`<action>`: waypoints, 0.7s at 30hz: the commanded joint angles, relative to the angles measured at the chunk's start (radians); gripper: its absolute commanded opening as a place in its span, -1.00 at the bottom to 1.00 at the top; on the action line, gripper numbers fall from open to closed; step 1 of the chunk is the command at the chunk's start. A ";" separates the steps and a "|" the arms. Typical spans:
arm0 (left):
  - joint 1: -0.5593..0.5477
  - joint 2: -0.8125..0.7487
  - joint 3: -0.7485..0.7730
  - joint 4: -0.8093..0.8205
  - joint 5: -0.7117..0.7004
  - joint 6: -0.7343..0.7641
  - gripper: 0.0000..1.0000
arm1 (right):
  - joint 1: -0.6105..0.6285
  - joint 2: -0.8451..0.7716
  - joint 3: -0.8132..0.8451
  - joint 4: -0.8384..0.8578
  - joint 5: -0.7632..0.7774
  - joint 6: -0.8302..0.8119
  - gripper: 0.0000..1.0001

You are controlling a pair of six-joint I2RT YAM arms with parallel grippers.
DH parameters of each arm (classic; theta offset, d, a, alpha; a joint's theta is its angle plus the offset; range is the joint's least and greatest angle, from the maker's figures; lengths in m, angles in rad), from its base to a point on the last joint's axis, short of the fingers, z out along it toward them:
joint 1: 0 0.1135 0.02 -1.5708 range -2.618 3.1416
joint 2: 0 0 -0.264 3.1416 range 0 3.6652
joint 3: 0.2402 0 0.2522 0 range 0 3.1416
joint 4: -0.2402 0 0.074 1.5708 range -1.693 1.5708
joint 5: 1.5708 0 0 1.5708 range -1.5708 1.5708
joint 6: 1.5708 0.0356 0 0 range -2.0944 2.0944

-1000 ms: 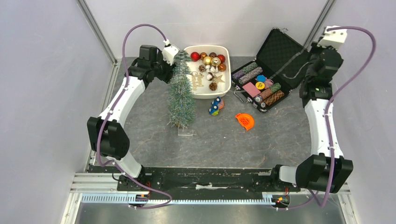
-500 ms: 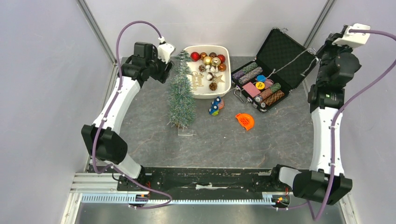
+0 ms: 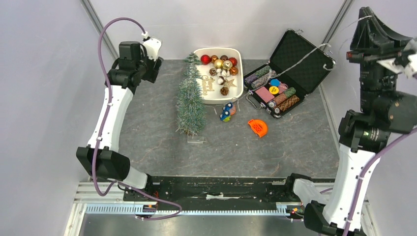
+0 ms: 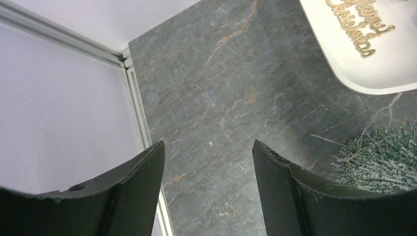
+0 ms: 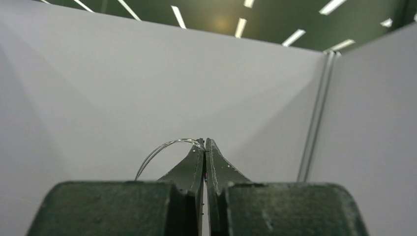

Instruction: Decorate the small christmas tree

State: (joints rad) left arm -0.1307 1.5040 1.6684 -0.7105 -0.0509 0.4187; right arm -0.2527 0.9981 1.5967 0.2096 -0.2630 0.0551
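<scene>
The small christmas tree (image 3: 191, 101) stands upright on its clear base mid-table; its frosted tip (image 4: 383, 162) shows at the right of the left wrist view. My left gripper (image 3: 146, 73) hovers left of the tree near the back-left corner. It is open (image 4: 209, 147), with only bare table between its fingers. My right gripper (image 3: 368, 19) is raised high at the far right, pointing up at the wall. It is shut (image 5: 204, 142) on a thin silvery wire (image 5: 162, 150). The wire (image 3: 305, 61) trails down across the open case toward the table.
A white tray (image 3: 240, 73) behind the tree holds baubles, a star and a gold "Merry Christmas" sign (image 4: 361, 29). An open black case (image 3: 305, 59) with chip rolls lies at the right. Small blue figures (image 3: 226, 113) and an orange piece (image 3: 258, 128) lie on the table.
The right arm has swung up and out to the right, lifting the wire. The left gripper has drawn back left from the tree top and opened wider.
</scene>
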 commanded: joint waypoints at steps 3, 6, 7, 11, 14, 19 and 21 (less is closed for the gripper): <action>0.028 -0.180 0.019 -0.056 0.128 -0.061 0.45 | -0.003 -0.037 0.054 0.220 -0.419 0.175 -1.00; 0.027 -0.247 0.039 -0.103 0.221 -0.085 0.49 | -0.002 -0.050 0.047 0.412 -0.553 0.313 -1.00; 0.028 -0.259 0.057 -0.137 0.266 -0.088 0.49 | -0.002 -0.051 0.046 0.483 -0.577 0.370 -1.00; 0.026 -0.295 0.123 -0.255 0.424 -0.119 0.48 | -0.002 -0.033 0.100 0.588 -0.553 0.526 -1.00; 0.026 -0.327 0.151 -0.308 0.537 -0.157 0.47 | -0.002 0.001 0.132 0.724 -0.510 0.704 -1.00; -0.011 -0.369 0.185 -0.333 0.797 -0.288 0.53 | -0.003 0.063 0.174 0.822 -0.480 0.843 -1.00; -0.128 -0.364 0.198 -0.309 0.783 -0.351 0.57 | -0.002 0.072 0.154 0.818 -0.481 0.840 -1.00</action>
State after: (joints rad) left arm -0.1295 1.1450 1.8233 -1.0084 0.5583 0.2348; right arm -0.2527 1.0237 1.7588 0.9649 -0.7609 0.7715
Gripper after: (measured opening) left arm 0.769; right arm 0.008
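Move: The tree, which the string is meant for, stands with its middle about 44 cm left of the right hand, 8 cm ahead and some 42 cm below. That hand holds the string high; the open chip case lies about 29 cm ahead of it, 6 cm left and 63 cm down. From the open left hand the tree is about 10 cm back, 12 cm right and 6 cm below, and the tray is 21 cm ahead, 22 cm right and 29 cm below. Back and to its left the right hand sweeps, some 18 and 14 cm with a slight rise, turning counter-clockwise and tipping its fingers farther up, the string still pinched between them. At the same time the left hand, empty and open, draws back about 17 cm, climbs 13 and shifts right past the tree's left side, swinging clockwise until its fingers face the tree. ##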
